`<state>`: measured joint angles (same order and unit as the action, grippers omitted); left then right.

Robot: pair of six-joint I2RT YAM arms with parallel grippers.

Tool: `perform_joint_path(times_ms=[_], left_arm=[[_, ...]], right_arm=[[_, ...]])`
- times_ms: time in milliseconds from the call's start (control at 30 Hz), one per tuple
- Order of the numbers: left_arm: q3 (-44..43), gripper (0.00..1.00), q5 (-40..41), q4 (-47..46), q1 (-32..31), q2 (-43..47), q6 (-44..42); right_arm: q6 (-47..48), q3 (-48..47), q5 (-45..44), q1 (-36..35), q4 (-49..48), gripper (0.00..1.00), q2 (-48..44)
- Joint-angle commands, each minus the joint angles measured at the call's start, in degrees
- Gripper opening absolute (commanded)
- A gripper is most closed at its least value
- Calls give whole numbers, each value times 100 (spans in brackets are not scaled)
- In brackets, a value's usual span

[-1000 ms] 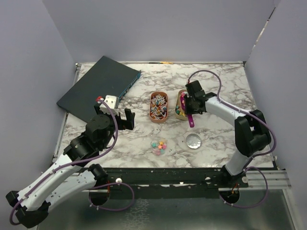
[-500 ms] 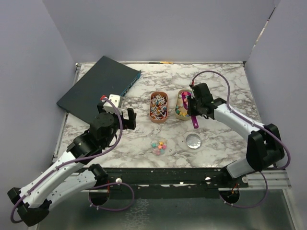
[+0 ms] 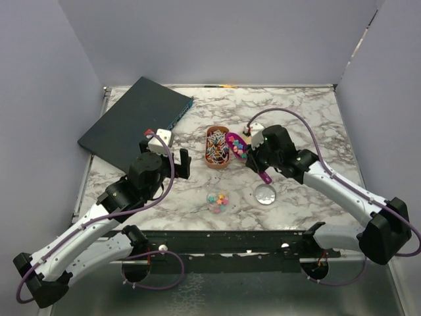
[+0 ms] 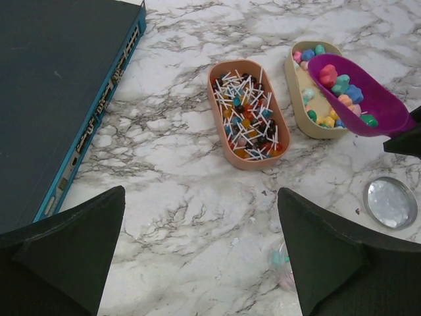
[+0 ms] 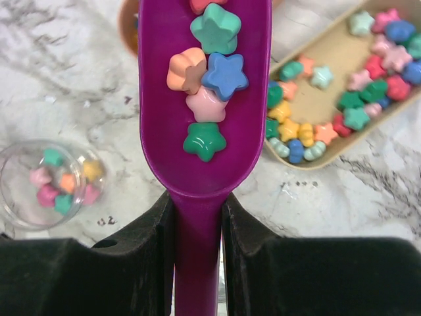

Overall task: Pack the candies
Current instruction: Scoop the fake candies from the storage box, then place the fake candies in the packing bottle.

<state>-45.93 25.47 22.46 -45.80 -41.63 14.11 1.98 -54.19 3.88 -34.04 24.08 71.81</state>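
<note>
My right gripper [image 5: 197,263] is shut on the handle of a purple scoop [image 5: 204,125], which carries several star-shaped candies [image 5: 212,71]. In the top view the scoop [image 3: 237,146] hangs between the two trays, with the right gripper [image 3: 258,162] just right of its bowl. A small clear jar [image 3: 218,201] with a few candies [image 5: 60,183] stands near the front. The beige tray [image 4: 309,112] holds bright candies, and the orange tray [image 4: 248,113] holds lollipops with white sticks. My left gripper [image 4: 200,257] is open and empty above bare marble left of the jar.
A round metal lid [image 3: 266,193] lies right of the jar. A dark flat box [image 3: 135,120] with a blue edge fills the back left. Grey walls enclose the marble table [image 3: 309,112] on three sides.
The right arm lifted the loaded scoop out of the beige tray and swung it left and nearer. The left arm crept slightly forward and right, still open.
</note>
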Motion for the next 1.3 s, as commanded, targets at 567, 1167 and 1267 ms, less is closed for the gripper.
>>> perform_joint_path(times_ms=[567,1167,1267], left_arm=[[-245,99,-1782,-103,28,-259,355],[-115,99,-2323,-92,32,-552,532],[-78,99,-2268,-93,27,-578,539]], right_arm=[[2845,226,1856,-1132,577,0,-979],[2766,81,1892,-1184,574,0,-1372],[2772,94,1978,-1186,524,0,-1488]])
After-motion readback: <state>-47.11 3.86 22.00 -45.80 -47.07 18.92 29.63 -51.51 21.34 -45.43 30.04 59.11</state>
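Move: The right hand holds the loaded scoop; the clear round storage box lies about 10 cm back, 12 cm left and 12 cm below. The candy tub is some 11 cm straight ahead, the lollipop tub about 10 cm ahead and 12 cm left, the round lid about 7 cm back and 5 cm right, all lower. From the left hand, the storage box is some 5 cm back, 10 cm right and 22 cm down. Right hand swings loaded scoop back-left 11 cm towards storage box, turning 40 degrees counter-clockwise; left hand moves right. ##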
